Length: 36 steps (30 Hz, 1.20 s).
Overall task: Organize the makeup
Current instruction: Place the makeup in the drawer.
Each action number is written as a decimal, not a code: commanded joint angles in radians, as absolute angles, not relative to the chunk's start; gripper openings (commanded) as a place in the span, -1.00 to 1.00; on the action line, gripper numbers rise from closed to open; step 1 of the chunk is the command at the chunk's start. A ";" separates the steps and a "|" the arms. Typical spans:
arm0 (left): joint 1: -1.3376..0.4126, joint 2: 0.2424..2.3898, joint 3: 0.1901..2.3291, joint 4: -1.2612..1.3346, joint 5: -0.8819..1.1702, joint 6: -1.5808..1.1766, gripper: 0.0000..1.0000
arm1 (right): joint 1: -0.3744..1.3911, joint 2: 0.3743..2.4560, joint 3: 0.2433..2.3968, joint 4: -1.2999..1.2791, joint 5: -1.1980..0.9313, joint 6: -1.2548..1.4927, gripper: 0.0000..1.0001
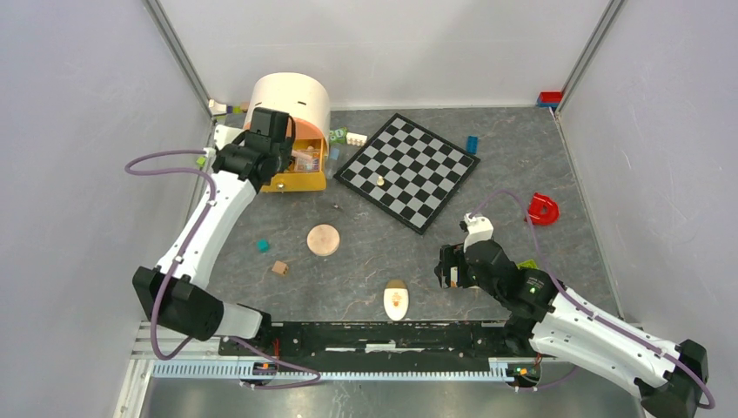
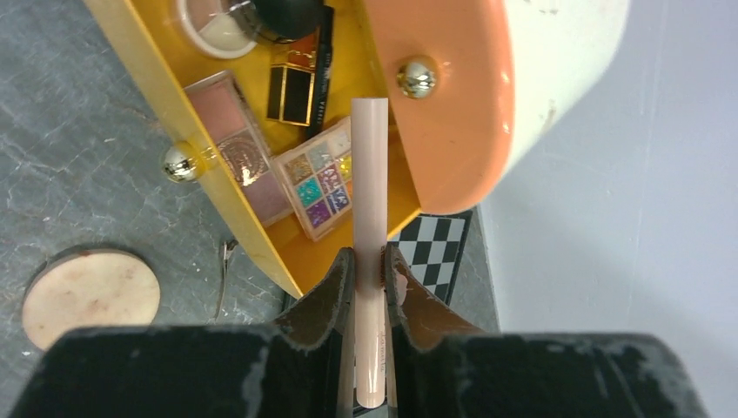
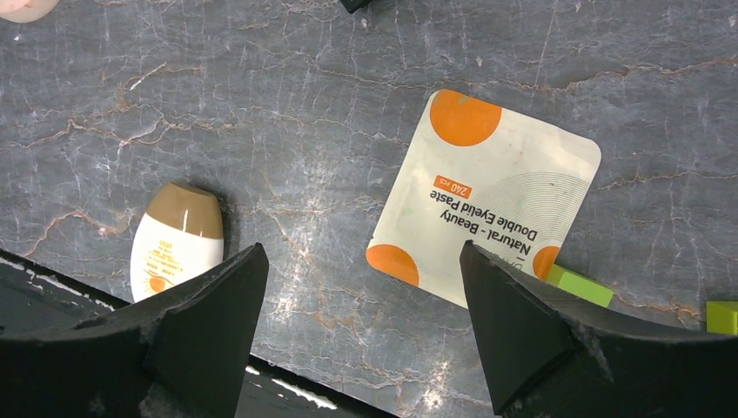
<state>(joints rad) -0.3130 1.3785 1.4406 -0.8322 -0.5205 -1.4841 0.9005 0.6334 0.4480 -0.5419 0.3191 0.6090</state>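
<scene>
My left gripper (image 2: 369, 261) is shut on a pale pink tube (image 2: 369, 192), held lengthwise above the open yellow drawer (image 2: 165, 96) of the peach domed organizer (image 1: 291, 100). A multicolour eyeshadow palette (image 2: 320, 178), a pink-brown blush palette (image 2: 239, 148) and a black-gold box (image 2: 291, 87) lie in the drawer. The round peach compact (image 1: 323, 239) rests on the table. My right gripper (image 3: 361, 287) hangs open and empty low over the table, between the cream oval (image 3: 177, 244) on its left and the white-orange sachet (image 3: 487, 196) on its right.
A black-and-grey chessboard (image 1: 409, 170) lies at the middle back, beside the organizer. A red piece (image 1: 543, 209) sits at the right. Small cubes (image 1: 263, 246) and green bricks (image 3: 579, 286) are scattered about. The black rail (image 3: 52, 279) runs along the near edge.
</scene>
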 commanded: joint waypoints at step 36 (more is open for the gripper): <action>-0.213 1.687 1.564 -0.844 -0.566 -1.580 -0.95 | 0.895 0.610 0.441 -0.586 0.359 0.629 0.78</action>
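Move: The open yellow drawer lies about 7 cm ahead of the left hand, 3 cm to its left and 15 cm below. In the drawer the glitter palette is roughly 7 cm ahead and 3 cm right of the hand, the black jar 8 cm ahead and 6 cm left. The round puff on the table is some 9 cm back and 7 cm right. From the right hand, the drawer is about 29 cm ahead and 35 cm left. Left hand, still pinching the pink stick, sinks about 7 cm and goes 5 cm forward towards the yellow drawer. ##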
